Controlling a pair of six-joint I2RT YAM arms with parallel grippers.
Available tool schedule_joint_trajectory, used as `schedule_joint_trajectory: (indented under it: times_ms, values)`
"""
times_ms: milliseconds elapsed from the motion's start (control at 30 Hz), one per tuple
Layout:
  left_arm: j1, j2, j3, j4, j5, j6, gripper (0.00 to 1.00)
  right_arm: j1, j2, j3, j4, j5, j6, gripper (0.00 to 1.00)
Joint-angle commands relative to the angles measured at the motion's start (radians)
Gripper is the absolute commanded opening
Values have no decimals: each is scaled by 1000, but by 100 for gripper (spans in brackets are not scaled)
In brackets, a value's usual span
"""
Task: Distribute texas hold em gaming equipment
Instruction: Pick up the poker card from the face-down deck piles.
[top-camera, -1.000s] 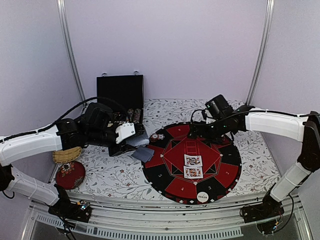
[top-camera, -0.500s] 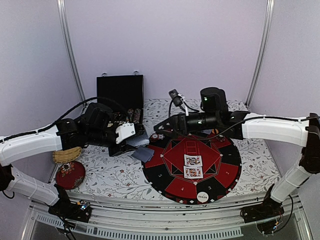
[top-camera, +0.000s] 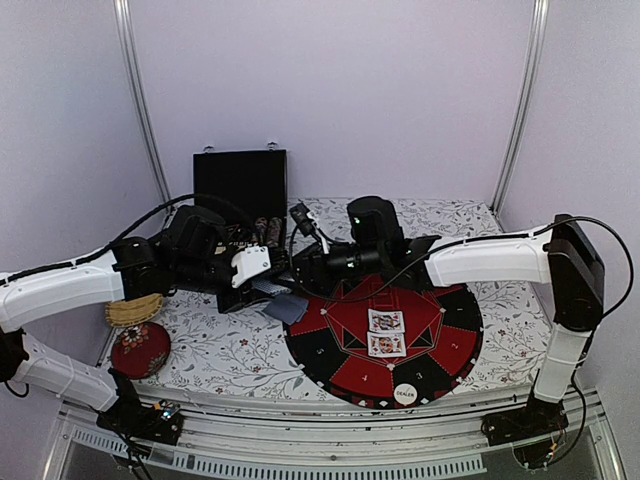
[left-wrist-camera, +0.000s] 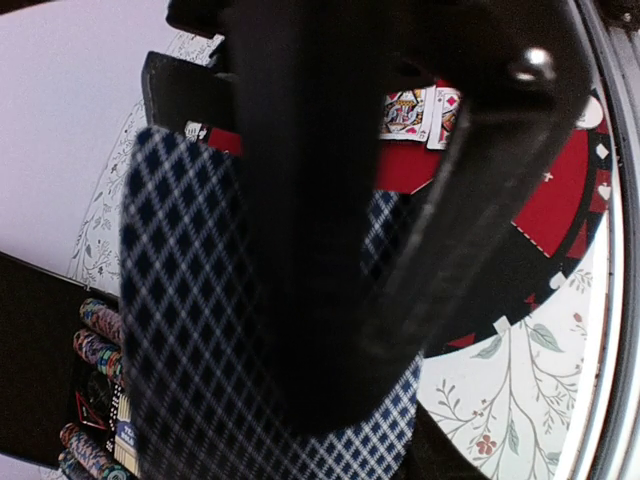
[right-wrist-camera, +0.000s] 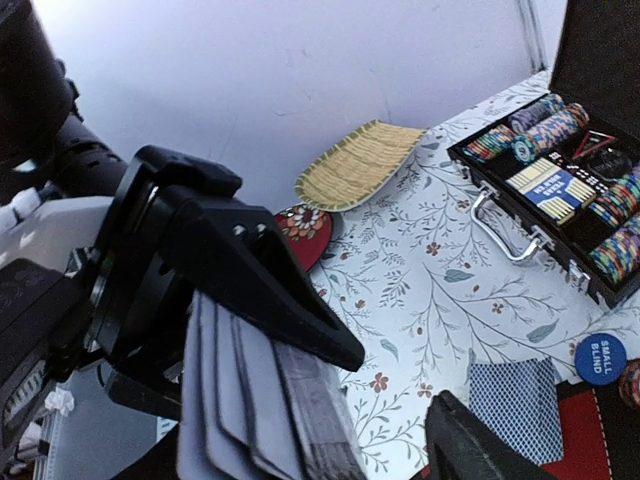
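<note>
My left gripper (top-camera: 266, 286) is shut on a fanned deck of playing cards (top-camera: 272, 288), checked backs filling the left wrist view (left-wrist-camera: 190, 300). My right gripper (top-camera: 298, 263) has reached over to that deck; in the right wrist view its jaws stand open, with the deck's edges (right-wrist-camera: 255, 400) between them and one of its fingers (right-wrist-camera: 470, 450) at the bottom. Two overlapping cards lie face down at the round mat's edge. Two cards (top-camera: 386, 332) lie face up on the mat's centre. The white DEALER button (top-camera: 404, 394) sits at the mat's near edge, and a blue SMALL BLIND button (right-wrist-camera: 601, 359) sits by the face-down cards (right-wrist-camera: 515, 395).
The black chip case (top-camera: 240, 185) stands open at the back left, rows of chips (right-wrist-camera: 545, 125) inside. A woven tray (top-camera: 133, 312) and a red round pouch (top-camera: 140, 350) lie at the left edge. Metal frame posts rise behind the table.
The right arm has swung left across the mat to the deck in the left gripper, and its jaws have narrowed somewhat. The left arm and its deck have not moved.
</note>
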Motion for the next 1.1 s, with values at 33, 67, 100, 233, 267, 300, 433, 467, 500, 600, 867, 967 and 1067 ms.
schedule_joint_trajectory:
  times_ms: [33,67,100,233,267,300,433,467,500,600,867,967,1067]
  values:
    - [-14,-16,-5,14,17,8,46,2,-11,12,-34,103,1,59]
    - [-15,-17,-5,14,17,8,46,1,-25,-1,-42,125,2,56]
    - [-15,-17,-5,15,17,8,46,2,-41,-19,-47,141,1,54]
    - [-16,-16,-4,15,17,8,46,1,-95,-51,-78,182,-1,48]
    - [-16,-16,-3,15,17,8,46,2,-104,-54,-85,185,-1,48]
    - [-15,-16,-4,14,18,8,46,2,-110,-56,-92,184,0,47]
    - [-17,-14,-3,15,15,8,46,1,-126,-51,-130,173,0,44]
    - [-16,-13,-3,15,14,8,46,2,-127,-49,-140,166,0,43]
    - [-15,-13,-3,15,13,9,46,2,-129,-48,-150,162,-1,41]
    - [-15,-13,-5,15,9,8,46,2,-142,-43,-185,164,-5,32]
    - [-16,-13,-5,14,8,9,46,2,-213,-61,-252,208,3,11]
    - [-17,-13,-5,15,7,8,46,1,-247,-75,-268,224,5,4]
    - [-16,-13,-5,15,5,8,46,2,-290,-81,-299,254,8,3]
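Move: The top poker card of the face-down deck, held in the left gripper, is right at the open right fingers, its middle some 3 cm to their left and 1 cm below. From the right hand, the loose face-down cards on the table lie about 6 cm left, 3 cm ahead and 13 cm below; the small blind button is roughly 11 cm ahead and 3 cm left. From the left hand the top card's middle is about 4 cm right and 2 cm ahead. Forward by about a centimetre over the back of the deck, the right hand keeps closing its fingers, then turns back and draws to its right, some 5 cm in all, rising nearly 3 cm towards the end. The fingers shut almost fully, pinching the top card, and the wrist swings about 10 degrees clockwise. The left hand stays put and keeps its grip on the deck. ##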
